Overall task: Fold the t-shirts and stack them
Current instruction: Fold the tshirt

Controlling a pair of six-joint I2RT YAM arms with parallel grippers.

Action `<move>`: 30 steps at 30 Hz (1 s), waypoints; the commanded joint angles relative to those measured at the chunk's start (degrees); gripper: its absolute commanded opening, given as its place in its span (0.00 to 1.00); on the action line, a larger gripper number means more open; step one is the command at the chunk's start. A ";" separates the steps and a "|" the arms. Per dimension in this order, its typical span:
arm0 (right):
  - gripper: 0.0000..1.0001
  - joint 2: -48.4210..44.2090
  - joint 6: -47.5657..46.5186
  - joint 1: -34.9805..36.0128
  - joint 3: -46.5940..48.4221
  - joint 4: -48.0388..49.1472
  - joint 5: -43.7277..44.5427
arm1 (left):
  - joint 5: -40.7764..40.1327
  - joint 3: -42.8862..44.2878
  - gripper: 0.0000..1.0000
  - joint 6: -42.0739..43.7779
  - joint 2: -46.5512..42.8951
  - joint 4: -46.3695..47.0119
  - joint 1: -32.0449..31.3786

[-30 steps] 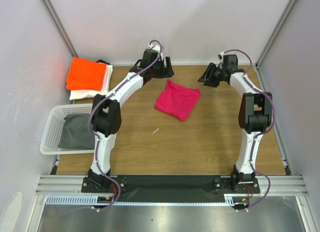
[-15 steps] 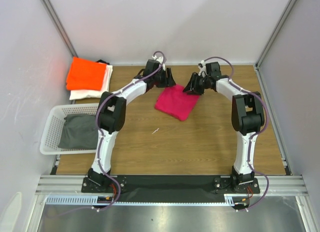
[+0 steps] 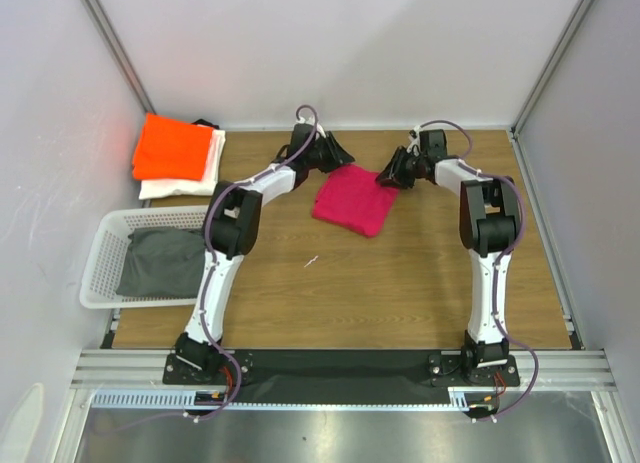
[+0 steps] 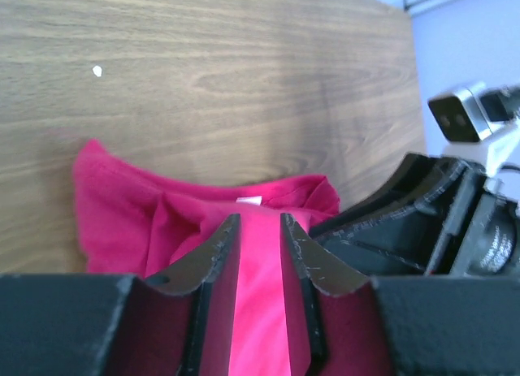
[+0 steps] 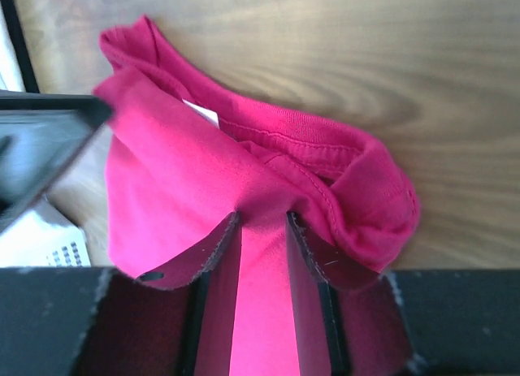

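Note:
A folded magenta-pink t-shirt [image 3: 352, 205] lies on the wooden table, back of centre. My left gripper [image 3: 338, 155] is down on its far left corner. In the left wrist view its narrow jaws [image 4: 260, 222] pinch a strip of the pink cloth [image 4: 122, 205], just short of the white neck label. My right gripper [image 3: 388, 175] sits on the far right corner. Its jaws [image 5: 262, 218] close on a puckered fold of the shirt [image 5: 187, 173] beside the collar seam. A folded orange t-shirt [image 3: 175, 148] rests on a folded white one [image 3: 180, 186] at the back left.
A white lattice basket [image 3: 100, 253] with a grey cloth [image 3: 160, 263] in it stands at the left edge. A small white scrap [image 3: 312, 261] lies on the wood nearer the bases. Walls and metal posts close in the back and both sides.
Both grippers came in from the back edge and dropped onto the pink shirt's far corners. Their jaws narrowed onto the cloth, and the shirt shifted slightly.

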 commanded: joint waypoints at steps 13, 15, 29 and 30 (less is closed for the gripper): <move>0.47 -0.01 -0.50 -1.42 15.95 -4.63 -1.32 | -2.21 7.25 0.57 8.13 -2.24 -3.06 2.68; 0.53 -3.34 -1.39 -1.51 15.97 -8.83 0.87 | -2.30 4.71 0.68 14.46 -7.78 -4.21 2.68; 0.56 -14.79 1.41 -1.86 -7.32 -8.25 8.34 | -8.01 -7.43 0.74 27.04 -16.93 -18.62 1.71; 0.56 -14.18 1.42 -1.60 -7.24 -7.72 8.78 | -8.19 -9.00 0.74 27.05 -17.11 -19.41 1.71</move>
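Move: The left hand hovers just above the pink t-shirt: the far left corner is about 2 cm ahead and 4 cm to its left, some 4 cm lower. The far right corner lies about 12 cm to its right and level, the shirt's middle 9 cm back and 2 cm right. The right hand is down at the cloth, with the far right corner about 4 cm ahead and 4 cm right, and the middle some 5 cm back and 6 cm left. Forward and down first, the left hand works about 3 cm into the t-shirt's far edge, spreads its fingers wide there, then comes away up and to the left, well clear, its left side rolling up. The right hand, at the cloth, strokes forward about 5 cm while rising, opens further, then retreats back and a little right; both start sinking again at the end. ##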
